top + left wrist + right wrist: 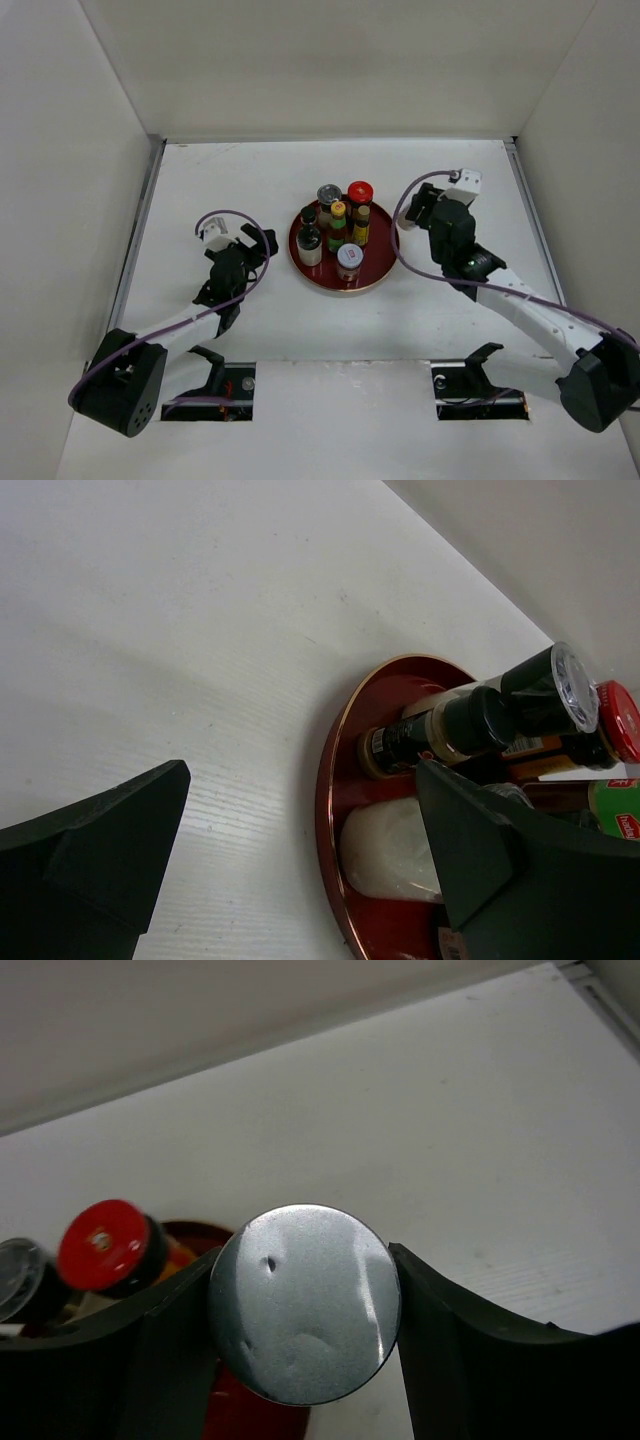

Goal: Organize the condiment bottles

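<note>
Several condiment bottles stand close together on the round red tray (378,272): a red-lidded dark jar (360,190), a clear-capped jar (328,194), a yellow-capped green bottle (338,214), a black-capped dark bottle (308,236) and a white-lidded jar (349,260). My right gripper (413,214) hangs just right of the tray; in the right wrist view it (305,1256) is shut on the silver-capped shaker (305,1305), a finger touching each side of the cap. My left gripper (262,245) stands open left of the tray, nothing between its fingers (300,780). A white bottle (390,850) shows beside its right finger.
White walls close the table on the left, back and right. The left wrist view shows the tray's rim (328,780) and a black-capped bottle (470,720) close ahead. Two dark fixtures (215,385) (478,385) sit at the near edge by the arm bases.
</note>
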Motion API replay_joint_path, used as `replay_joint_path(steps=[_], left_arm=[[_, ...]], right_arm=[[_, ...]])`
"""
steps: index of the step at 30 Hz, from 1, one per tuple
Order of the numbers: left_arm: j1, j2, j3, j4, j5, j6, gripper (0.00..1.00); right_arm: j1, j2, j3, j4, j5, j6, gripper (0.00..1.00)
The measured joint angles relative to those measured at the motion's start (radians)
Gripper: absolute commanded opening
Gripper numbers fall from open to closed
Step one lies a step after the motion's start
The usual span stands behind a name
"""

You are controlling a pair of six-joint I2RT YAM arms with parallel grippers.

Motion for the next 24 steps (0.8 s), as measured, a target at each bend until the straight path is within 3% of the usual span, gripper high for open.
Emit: replay_joint_path(steps=[8, 15, 18, 24], left_arm=[[0.006, -0.001, -0.003, 0.0, -0.005, 0.0, 1.0], [0.011, -0.005, -0.003, -0.001, -0.014, 0.0, 1.0], [0.015, -0.006, -0.003, -0.001, -0.014, 0.0, 1.0], [0.023, -0.005, -0.003, -0.021, -0.02, 0.0, 1.0]], right_arm=[[0.176, 0.105, -0.002, 0.016, -0.01, 0.0, 0.46], [0.214, 0.205, -0.025, 0.035, -0.031, 0.009, 0.51], [0.223, 0.24, -0.025, 0.038, -0.031, 0.009, 0.61], [0.233, 0.246, -0.042, 0.097, -0.03, 0.017, 1.0]])
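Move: The white bottle is already in the right hand. Its place at the tray's right edge lies about 10 cm to that hand's left, 1 cm back and some 18 cm below. From the hand, the tan-capped bottle stands 3 cm ahead and 15 left, the red-lidded jar 8 ahead and 15 left, and the small white-lidded jar 5 back and 18 left, all roughly 13 cm lower. From the left hand, the place is about 30 cm right, 4 back. The white bottle, still held in the right hand, is swung left over the tray's right side, some 10 cm, while the wrist turns about 15 degrees counter-clockwise. It is lowered about 9 cm as the fingers tip down roughly 10 degrees, to stand beside the tan-capped bottle. Then, with the hand almost still, the fingers open around it and the right one comes clear. ##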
